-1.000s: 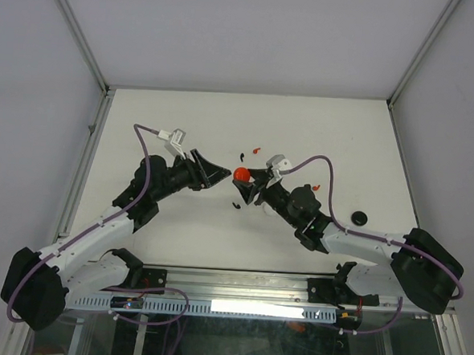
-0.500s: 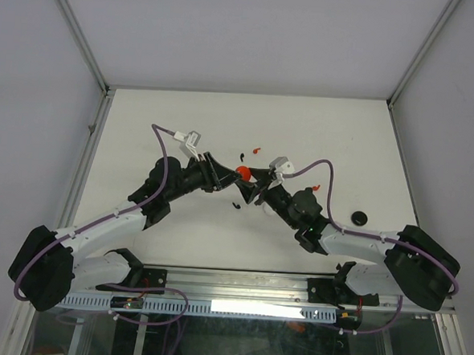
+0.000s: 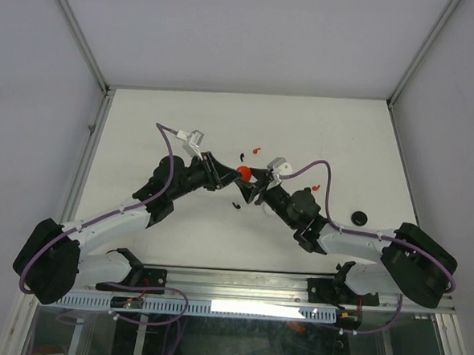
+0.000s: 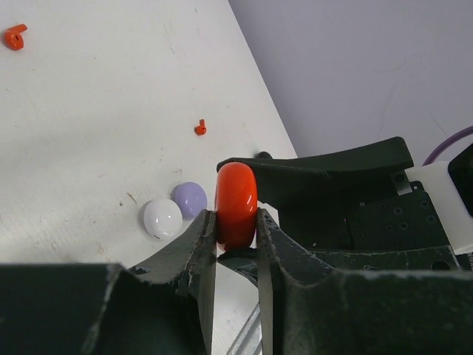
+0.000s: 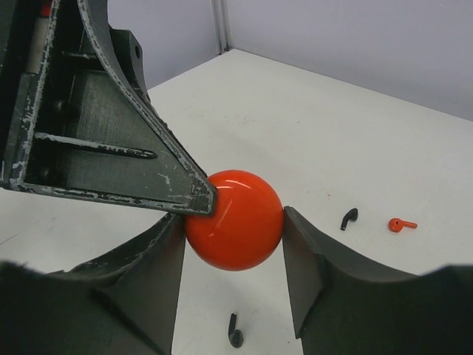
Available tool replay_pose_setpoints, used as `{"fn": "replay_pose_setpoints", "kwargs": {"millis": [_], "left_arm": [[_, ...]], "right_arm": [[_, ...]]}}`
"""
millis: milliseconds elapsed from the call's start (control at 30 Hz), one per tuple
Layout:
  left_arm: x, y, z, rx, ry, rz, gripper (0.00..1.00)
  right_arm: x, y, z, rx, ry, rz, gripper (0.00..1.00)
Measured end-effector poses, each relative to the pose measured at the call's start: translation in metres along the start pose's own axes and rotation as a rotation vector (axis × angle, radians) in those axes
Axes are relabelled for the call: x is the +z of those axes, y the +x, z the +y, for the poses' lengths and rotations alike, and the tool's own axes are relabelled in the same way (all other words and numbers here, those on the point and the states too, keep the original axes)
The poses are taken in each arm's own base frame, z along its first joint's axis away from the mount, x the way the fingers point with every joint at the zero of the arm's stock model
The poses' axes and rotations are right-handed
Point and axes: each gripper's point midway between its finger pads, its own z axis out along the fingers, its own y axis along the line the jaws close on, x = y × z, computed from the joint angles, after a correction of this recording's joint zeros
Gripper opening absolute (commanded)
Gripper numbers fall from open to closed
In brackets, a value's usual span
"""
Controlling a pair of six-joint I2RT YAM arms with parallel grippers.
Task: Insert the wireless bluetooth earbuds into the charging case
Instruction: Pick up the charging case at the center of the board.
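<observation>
The red round charging case (image 3: 243,173) hangs above the table between both arms. My right gripper (image 5: 234,225) is shut on the charging case (image 5: 234,220) across its rim. My left gripper (image 4: 236,222) is shut on the same case (image 4: 236,205), its fingers (image 4: 203,237) pressed against the two flat faces. The left finger (image 5: 148,177) crosses in front in the right wrist view. Tiny earbuds lie loose on the table: a red earbud (image 5: 401,224), a black earbud (image 5: 349,218) and another black earbud (image 5: 235,333) below the case.
A white round disc (image 4: 162,218) and a lilac round disc (image 4: 191,198) lie side by side under the right gripper. Red earbuds (image 4: 15,35) (image 4: 200,129) lie farther off. A black disc (image 3: 359,218) sits at the right by the right arm.
My left arm has reached right to the red case held by the right gripper, and its jaws have closed onto the case. The right gripper has stayed put.
</observation>
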Motion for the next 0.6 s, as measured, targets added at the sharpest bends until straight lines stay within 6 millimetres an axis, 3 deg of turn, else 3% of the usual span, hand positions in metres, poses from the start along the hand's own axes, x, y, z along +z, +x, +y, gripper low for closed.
{"fn": "replay_pose_setpoints", "kwargs": {"millis": [133, 367, 600], "left_arm": [[0.0, 0.002, 0.002, 0.047, -0.013, 0.014, 0.0], [0.0, 0.0, 0.007, 0.241, -0.058, 0.063, 0.0], [0.0, -0.007, 0.005, 0.461, -0.051, 0.116, 0.0]], "right_arm": [[-0.001, 0.004, 0.0, -0.006, -0.004, 0.019, 0.61], [-0.013, 0.009, 0.005, -0.017, -0.071, 0.118, 0.8], [-0.027, -0.012, -0.005, -0.018, -0.181, 0.22, 0.82]]}}
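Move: The red charging case is in the air between the two grippers, already pinched by both. Its middle is about 1 cm ahead and 1 cm to the right of the left hand, and about 1 cm ahead and 1 cm to the left of the right hand. On the board some 16 cm lower, a black earbud lies almost under the case, 1 cm to its left; the white case is about 9 cm to its right and the purple case some 14 cm to its right, both level with it. The red case passes wholly to the left fingers, which keep their pinch while that wrist rolls roughly 25 degrees clockwise, seen from behind the hand, and hardly leaves its spot. The right fingers open wider and let go; that hand dips about 1 cm, easing back, then rises and draws off to the right, ending some 3 cm from where it held the case. ##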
